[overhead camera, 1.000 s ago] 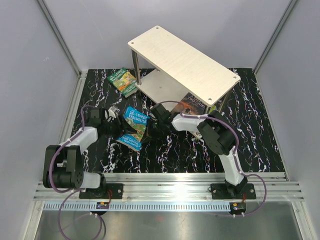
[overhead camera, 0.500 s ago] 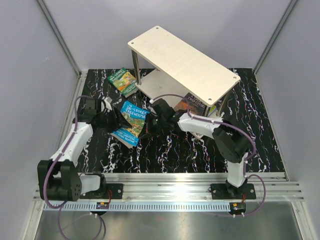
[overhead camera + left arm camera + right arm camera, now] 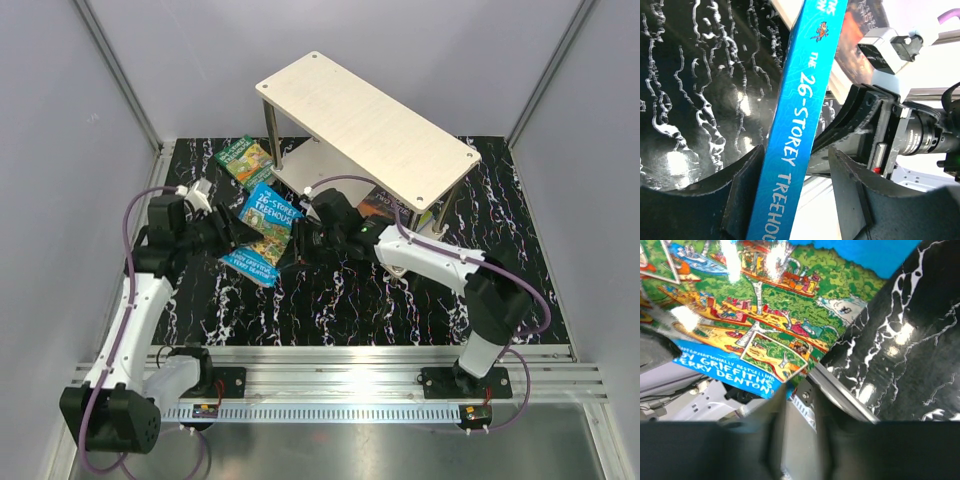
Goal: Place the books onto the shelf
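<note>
The bright blue "Treehouse" book (image 3: 268, 225) is tilted up off the mat in front of the shelf (image 3: 365, 120). My left gripper (image 3: 235, 232) is shut on its left edge. In the left wrist view the spine (image 3: 805, 110) runs slanted between that gripper's (image 3: 796, 152) fingers. My right gripper (image 3: 300, 245) is at the book's right edge, jaws a little apart; in the right wrist view the cover's corner (image 3: 765, 315) lies just past its (image 3: 799, 390) fingertips. A green book (image 3: 245, 162) lies at the back left. A dark book (image 3: 383, 205) lies on the lower board.
The black marbled mat (image 3: 350, 300) covers the table. Grey walls close in on three sides. A metal rail (image 3: 330, 365) runs along the near edge. A silver shelf post (image 3: 270, 135) stands just behind the blue book.
The left arm has stretched out and its jaws closed onto the blue book, which moved up and toward the shelf. The right gripper let go of the book's edge and its jaws parted slightly.
</note>
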`<state>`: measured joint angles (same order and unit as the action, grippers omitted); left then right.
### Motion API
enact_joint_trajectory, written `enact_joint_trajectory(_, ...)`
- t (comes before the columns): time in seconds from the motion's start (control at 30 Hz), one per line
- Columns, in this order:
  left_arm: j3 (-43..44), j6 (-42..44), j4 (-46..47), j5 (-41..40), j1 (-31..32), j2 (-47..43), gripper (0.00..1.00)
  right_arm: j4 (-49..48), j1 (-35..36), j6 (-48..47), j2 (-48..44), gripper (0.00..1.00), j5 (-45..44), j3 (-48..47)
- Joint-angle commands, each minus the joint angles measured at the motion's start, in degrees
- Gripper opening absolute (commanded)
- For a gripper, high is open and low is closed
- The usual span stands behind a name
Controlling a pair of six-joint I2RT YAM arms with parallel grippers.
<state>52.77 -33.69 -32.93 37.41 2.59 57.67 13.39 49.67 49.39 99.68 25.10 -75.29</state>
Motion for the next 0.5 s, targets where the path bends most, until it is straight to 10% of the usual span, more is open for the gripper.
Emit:
enact_joint_trajectory(0.0, -6.32, -6.28, 8.38, 5.91, 0.05, -4.93, 0.0, 4.71, 0.6, -2.89, -4.84, 0.39, -2.16, -1.79)
enact_joint_trajectory(0.07, -10.3, -12.85, 16.44, 7.67, -0.04, -7.56, 0.0, 7.16, 0.6, -3.59, -6.85, 0.66, -3.04, -3.02)
enact_joint_trajectory(0.2, -13.58, -18.68, 25.01, 8.65, 0.05, -8.63, 0.0, 12.09, 0.6, -5.17, -11.25, 0.83, -6.55, -5.22)
enact_joint_trajectory(0.47, -9.62, -25.78, 30.98, 9.0, -0.13, -7.83, 0.0, 17.47, 0.6, -5.62, -18.8, 0.88, -10.69, -4.97)
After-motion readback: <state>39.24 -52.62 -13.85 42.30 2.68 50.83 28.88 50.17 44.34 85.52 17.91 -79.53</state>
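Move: Between the left fingers, the blue 26-Storey Treehouse book is already clamped; its middle lies about 2 cm right of that hand. The shelf's free bay waits some 34 cm ahead, 15 cm right and 18 cm lower, the green book 40 cm ahead, 12 cm left and 21 cm lower. From the right hand, the blue book's middle is roughly 11 cm left, 4 cm ahead and 4 cm higher. Spreading its fingers from slightly to nearly fully open, the right hand climbs about 8 cm and draws some 5 cm to the right, away from the blue book. The left keeps its grip on the book, dips about 3 cm down and 2 cm back, then comes back up and forward, drifting slightly right and rolling some 15 degrees, its left side sinking. ##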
